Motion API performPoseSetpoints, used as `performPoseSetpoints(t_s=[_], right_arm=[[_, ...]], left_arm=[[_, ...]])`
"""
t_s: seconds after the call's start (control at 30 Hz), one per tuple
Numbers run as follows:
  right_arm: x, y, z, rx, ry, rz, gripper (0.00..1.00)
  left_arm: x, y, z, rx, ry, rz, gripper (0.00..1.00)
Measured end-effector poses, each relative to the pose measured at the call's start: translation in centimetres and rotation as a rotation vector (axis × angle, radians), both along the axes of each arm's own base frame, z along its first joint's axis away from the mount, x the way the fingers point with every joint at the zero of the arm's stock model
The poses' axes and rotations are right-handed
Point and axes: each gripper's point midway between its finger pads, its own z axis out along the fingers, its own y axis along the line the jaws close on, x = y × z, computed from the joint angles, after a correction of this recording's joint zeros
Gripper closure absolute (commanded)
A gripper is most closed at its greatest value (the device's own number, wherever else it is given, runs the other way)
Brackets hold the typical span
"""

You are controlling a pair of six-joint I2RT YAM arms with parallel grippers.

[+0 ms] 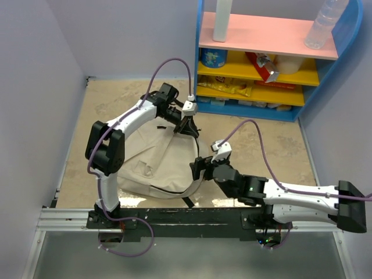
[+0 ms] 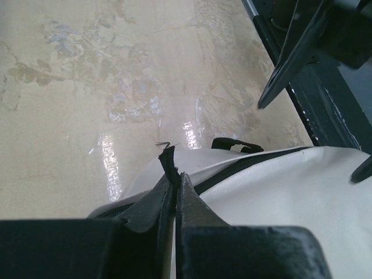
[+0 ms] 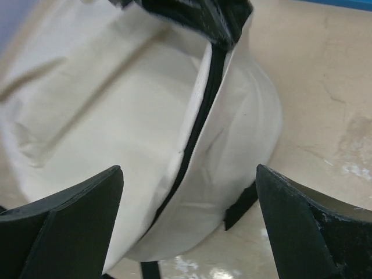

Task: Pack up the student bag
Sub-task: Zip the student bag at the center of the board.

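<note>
The student bag (image 1: 152, 165) is a cream canvas backpack lying on the table between my two arms. My left gripper (image 1: 187, 127) is at the bag's far right corner. In the left wrist view the left gripper (image 2: 176, 178) is shut on a short frayed black tab (image 2: 168, 158) next to the dark zipper line (image 2: 244, 165) of the bag (image 2: 279, 197). My right gripper (image 1: 200, 168) is at the bag's near right side. In the right wrist view the right gripper (image 3: 189, 177) stands wide open in front of the bag (image 3: 104, 110), with nothing held. The zipper (image 3: 200, 122) looks shut.
A blue-framed shelf unit (image 1: 200, 55) stands at the back right with snack packs (image 1: 224, 87) and a clear bottle (image 1: 326, 23) on top. Grey walls close in left and right. A metal rail (image 1: 174, 218) runs along the near edge.
</note>
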Motion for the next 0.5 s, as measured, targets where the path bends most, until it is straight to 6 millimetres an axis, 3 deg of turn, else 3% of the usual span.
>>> performPoseSetpoints(t_s=[0.1,0.17,0.33,0.37,0.43,0.5], right_arm=[[0.9,0.2,-2.8,-0.123,0.016,0.004,0.23],[1.6,0.4,-3.7,-0.168,0.015,0.014,0.37],[4.2,0.0,-2.3,-0.149,-0.031,-0.006,0.57],[4.5,0.0,-1.9,-0.141,-0.040,-0.003,0.70],[4.9,0.3,-1.4,-0.133,-0.054,0.010,0.82],[5.3,0.6,-1.3,-0.129,-0.058,0.023,0.81]], left_arm=[[-0.6,-0.8,0.3,-0.008,-0.007,-0.016,0.97],[-0.9,-1.2,0.5,-0.013,-0.017,-0.025,0.97],[-1.5,-1.5,1.1,-0.020,-0.019,-0.034,0.97],[-1.6,-1.4,1.1,-0.021,-0.019,-0.035,0.97],[-1.9,-1.3,1.1,-0.021,-0.012,-0.036,0.97],[-2.1,-1.3,0.9,-0.018,-0.005,-0.038,0.97]])
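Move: The bag's zip seam, where the right gripper must take it, lies about 6 cm ahead of that open gripper, about 1 cm to its right and 2 cm below; the zip pull in the left gripper is 12 cm ahead and 1 cm right, about level. The side strap lies roughly 3 cm back, 5 cm right and 12 cm below the right hand. From the left gripper, that seam spot is about 6 cm back, straight in line and 2 cm lower. Dip the wide-open right gripper nearly 4 cm onto the seam, then send it about 5 cm forward along the seam towards the left gripper, rising again by half the dip or more and narrowing its fingers around the two fabric lips. Keep the zip pull pinched in the left and ease it back some 2 cm, slightly right and up. ##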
